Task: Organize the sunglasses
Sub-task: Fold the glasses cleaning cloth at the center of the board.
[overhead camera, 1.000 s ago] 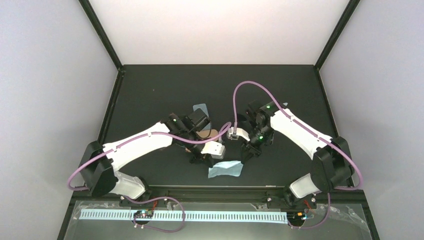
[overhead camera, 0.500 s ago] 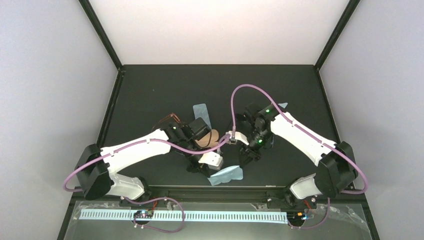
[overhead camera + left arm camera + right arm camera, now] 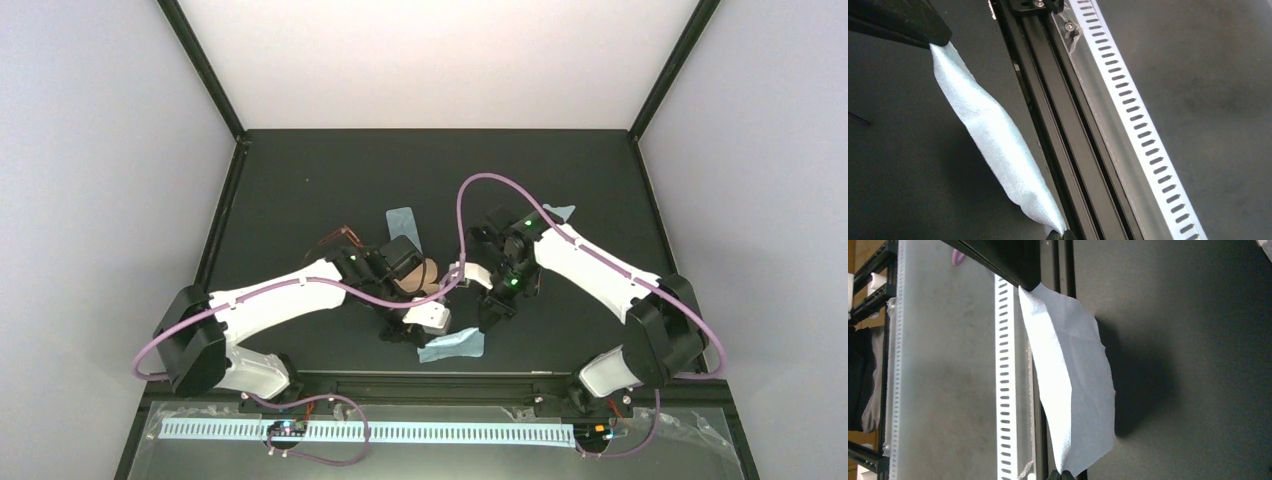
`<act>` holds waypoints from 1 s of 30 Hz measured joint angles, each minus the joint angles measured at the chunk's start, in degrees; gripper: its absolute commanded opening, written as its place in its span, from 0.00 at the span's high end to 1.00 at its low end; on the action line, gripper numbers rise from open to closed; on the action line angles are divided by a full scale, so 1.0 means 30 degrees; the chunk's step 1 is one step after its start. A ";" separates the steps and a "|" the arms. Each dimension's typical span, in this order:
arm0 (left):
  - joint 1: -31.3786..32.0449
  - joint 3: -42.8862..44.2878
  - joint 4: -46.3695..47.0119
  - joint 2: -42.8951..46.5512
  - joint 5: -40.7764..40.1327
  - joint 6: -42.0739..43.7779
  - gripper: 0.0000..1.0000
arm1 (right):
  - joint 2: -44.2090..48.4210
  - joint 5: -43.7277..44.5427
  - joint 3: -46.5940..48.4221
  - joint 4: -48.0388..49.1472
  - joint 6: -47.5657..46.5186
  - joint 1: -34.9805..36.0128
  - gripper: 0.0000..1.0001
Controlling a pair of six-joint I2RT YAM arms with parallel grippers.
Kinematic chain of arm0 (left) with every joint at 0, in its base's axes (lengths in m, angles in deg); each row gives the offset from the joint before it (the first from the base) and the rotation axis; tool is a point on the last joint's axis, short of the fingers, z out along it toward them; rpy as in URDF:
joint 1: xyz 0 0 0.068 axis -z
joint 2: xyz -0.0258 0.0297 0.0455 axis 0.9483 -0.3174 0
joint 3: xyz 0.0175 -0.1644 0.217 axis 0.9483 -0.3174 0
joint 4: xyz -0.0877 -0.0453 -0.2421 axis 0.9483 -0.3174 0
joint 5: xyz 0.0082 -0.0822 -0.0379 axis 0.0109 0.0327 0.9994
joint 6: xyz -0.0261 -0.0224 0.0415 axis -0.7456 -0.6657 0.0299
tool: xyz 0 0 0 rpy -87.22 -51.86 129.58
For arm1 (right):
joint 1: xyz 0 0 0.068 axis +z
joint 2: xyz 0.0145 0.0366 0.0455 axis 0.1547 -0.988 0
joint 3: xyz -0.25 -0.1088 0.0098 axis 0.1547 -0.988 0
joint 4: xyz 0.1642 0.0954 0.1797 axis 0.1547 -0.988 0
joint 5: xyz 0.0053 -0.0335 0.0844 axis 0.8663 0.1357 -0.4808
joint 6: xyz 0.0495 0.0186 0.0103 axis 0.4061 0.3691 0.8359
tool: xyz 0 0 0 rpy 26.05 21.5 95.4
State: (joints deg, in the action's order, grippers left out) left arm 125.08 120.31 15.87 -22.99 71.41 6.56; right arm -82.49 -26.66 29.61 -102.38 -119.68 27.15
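A reddish-brown pair of sunglasses (image 3: 337, 239) lies on the black table, left of and behind my left forearm, with no gripper on it. Both grippers hold one light blue cloth (image 3: 452, 346) near the table's front edge. My left gripper (image 3: 412, 338) is shut on the cloth's left corner, and my right gripper (image 3: 487, 320) is shut on its right corner. In the left wrist view the cloth (image 3: 993, 135) stretches from my left gripper (image 3: 1060, 234) up to the other gripper. In the right wrist view the cloth (image 3: 1078, 390) hangs loosely between the grippers.
A tan case (image 3: 422, 272) lies beside the left wrist. A blue-grey oblong piece (image 3: 403, 222) lies behind it, and another light blue cloth (image 3: 558, 212) shows behind the right arm. The black front rail (image 3: 1068, 125) and a white slotted strip (image 3: 1128, 110) run just beyond the held cloth.
Both grippers have shifted slightly with the cloth between them. The left arm has moved so that the reddish-brown sunglasses now show behind it.
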 measured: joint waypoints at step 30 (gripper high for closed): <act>-0.2907 -0.0510 0.2528 -0.2965 -0.0495 -0.0437 0.99 | -0.4080 0.1894 0.0998 0.3045 0.1355 -0.1872 0.99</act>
State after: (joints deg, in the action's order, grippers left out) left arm 116.36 118.78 23.46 -31.88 69.93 5.24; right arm -94.73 -20.98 32.60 -93.24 -115.62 21.53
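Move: Each gripper already pinches an upper corner of the cleaning cloth. The bare board it is going to lies about 10 cm ahead, 6 cm right and 12 cm below the left hand; from the right hand it is roughly 7 cm ahead, 6 cm left and 12 cm below. The open brown case sits some 18 cm ahead and 3 cm left of the left hand; the black sunglasses are about 21 cm ahead and 2 cm right of the right hand. Both lie on the board. Keep both corners pinched and carry the cloth forward and down together, away from the front rail towards the bare board before the case: about 6 cm forward and 5 cm down on the left, a touch more on the right. Keep the spacing between the hands nearly unchanged while yawing the left some 10 degrees counter-clockwise and the right slightly clockwise. ##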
